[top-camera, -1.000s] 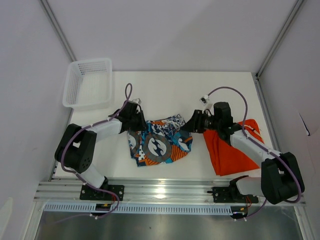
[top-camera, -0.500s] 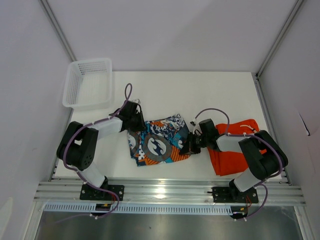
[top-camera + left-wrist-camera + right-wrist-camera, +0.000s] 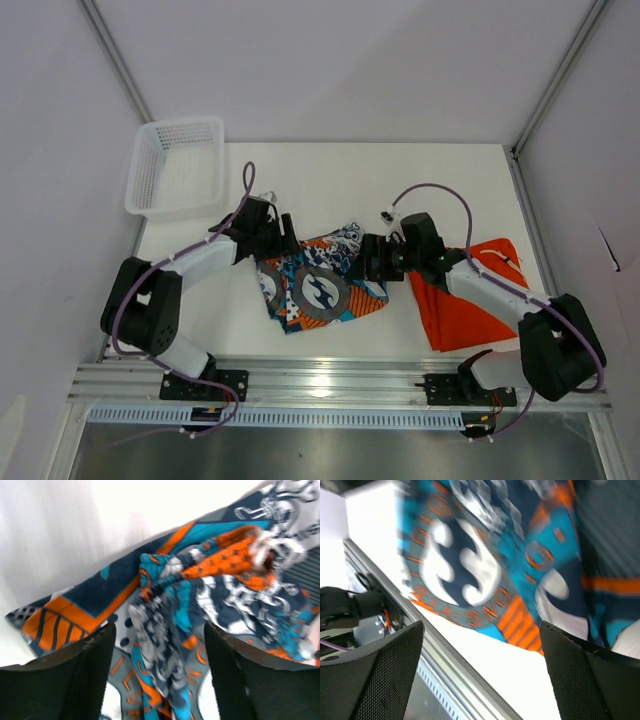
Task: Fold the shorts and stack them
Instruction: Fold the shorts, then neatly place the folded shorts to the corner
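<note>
The patterned shorts (image 3: pixel 320 283) lie crumpled in the middle of the table, a round emblem facing up. The plain orange shorts (image 3: pixel 462 308) lie to their right, partly under my right arm. My left gripper (image 3: pixel 287 235) is at the patterned pair's upper left edge. In the left wrist view it (image 3: pixel 157 675) is open, and a raised ridge of patterned fabric (image 3: pixel 165 645) runs between its fingers without being pinched. My right gripper (image 3: pixel 368 262) is at the pair's right edge. In the right wrist view it (image 3: pixel 482 675) is open over bare table, and the emblem (image 3: pixel 465 565) lies just beyond.
A white mesh basket (image 3: pixel 175 166) stands at the table's back left corner. The aluminium rail (image 3: pixel 330 380) runs along the near edge, close below the shorts. The rail (image 3: pixel 445 670) also crosses the right wrist view.
Both grippers have opened and let go of the patterned shorts. The right gripper has moved up from the lower right corner, and the left has hardly moved. The shorts lie about as bunched as before.
</note>
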### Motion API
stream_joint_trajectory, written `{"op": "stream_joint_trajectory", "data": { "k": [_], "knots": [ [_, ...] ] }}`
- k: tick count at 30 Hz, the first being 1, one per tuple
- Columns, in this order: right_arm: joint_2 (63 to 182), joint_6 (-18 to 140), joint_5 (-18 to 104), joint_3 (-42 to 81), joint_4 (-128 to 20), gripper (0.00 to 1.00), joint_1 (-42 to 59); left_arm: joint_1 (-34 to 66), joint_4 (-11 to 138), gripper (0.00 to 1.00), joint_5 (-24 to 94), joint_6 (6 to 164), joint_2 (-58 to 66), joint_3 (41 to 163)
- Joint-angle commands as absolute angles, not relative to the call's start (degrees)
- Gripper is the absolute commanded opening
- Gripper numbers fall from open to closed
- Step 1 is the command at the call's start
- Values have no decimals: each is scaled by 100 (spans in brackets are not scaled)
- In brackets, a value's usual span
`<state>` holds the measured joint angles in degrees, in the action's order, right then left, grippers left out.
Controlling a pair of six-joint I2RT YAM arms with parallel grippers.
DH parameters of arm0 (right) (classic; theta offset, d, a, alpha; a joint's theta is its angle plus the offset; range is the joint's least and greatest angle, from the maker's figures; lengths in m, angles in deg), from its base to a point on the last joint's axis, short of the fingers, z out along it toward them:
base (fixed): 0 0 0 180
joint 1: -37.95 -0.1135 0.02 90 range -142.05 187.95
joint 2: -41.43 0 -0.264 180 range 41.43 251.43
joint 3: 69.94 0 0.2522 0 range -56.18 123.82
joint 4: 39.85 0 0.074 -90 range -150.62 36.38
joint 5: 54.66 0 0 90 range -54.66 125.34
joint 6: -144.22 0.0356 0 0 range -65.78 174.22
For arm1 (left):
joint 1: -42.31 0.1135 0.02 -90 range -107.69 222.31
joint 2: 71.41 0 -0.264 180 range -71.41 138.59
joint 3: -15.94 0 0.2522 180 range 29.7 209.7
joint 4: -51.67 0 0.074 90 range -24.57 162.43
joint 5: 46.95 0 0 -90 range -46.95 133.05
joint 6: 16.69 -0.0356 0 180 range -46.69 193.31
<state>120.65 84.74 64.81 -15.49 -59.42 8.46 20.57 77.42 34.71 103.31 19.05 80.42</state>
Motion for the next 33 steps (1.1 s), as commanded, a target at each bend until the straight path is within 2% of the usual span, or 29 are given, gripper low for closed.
{"op": "stream_joint_trajectory", "data": {
  "k": [1,6,9,10,11,18,25,33],
  "knots": [
    [11526,7840,5925,-899,-6599,99,807,2104,8140,76,3434,10329,1219,8376],
    [11814,6805,5074,-180,-7162,99,659,2104,8960,81,4119,10662,377,8001],
    [12340,6452,4809,120,-7374,99,622,2095,8759,89,4007,10961,-143,7560],
    [12473,6398,4660,278,-7496,99,622,2095,8697,98,3954,11057,-466,7158],
    [12596,6354,4537,340,-7532,99,605,2095,8731,99,3997,11110,-618,7067],
    [13230,6099,3351,525,-7603,99,385,1919,8740,99,4199,11190,-1559,6407],
    [13792,6081,3674,684,-7498,99,447,1445,8521,99,4542,11119,-1112,6389],
    [14249,6142,3858,701,-7252,99,604,1357,8283,99,4673,11163,-716,6257]
  ]
}}
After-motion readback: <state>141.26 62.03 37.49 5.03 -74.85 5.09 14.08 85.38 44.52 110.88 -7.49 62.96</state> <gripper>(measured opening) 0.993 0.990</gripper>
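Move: The stretch of the shorts' left side that my left hand goes for lies about 10 cm back from it, 3 cm to its left and 4 cm below. The white basket stands some 22 cm ahead and 29 cm left of that hand. For my right hand, the shorts' right edge just short of the waistband is roughly 7 cm ahead, 3 cm right and 8 cm down. The folded red shorts are centred some 26 cm to that hand's right and 6 cm back. With both hands empty, I lift each about 6 cm and re-place it over a side of the shorts. My left hand opens fully, draws back about 9 cm and slightly left, then sinks over the left side. My right hand, staying wide open, arcs forward and then drops well below its starting height, drifting right and swinging its fingers some 30 degrees steeper onto the right edge. ##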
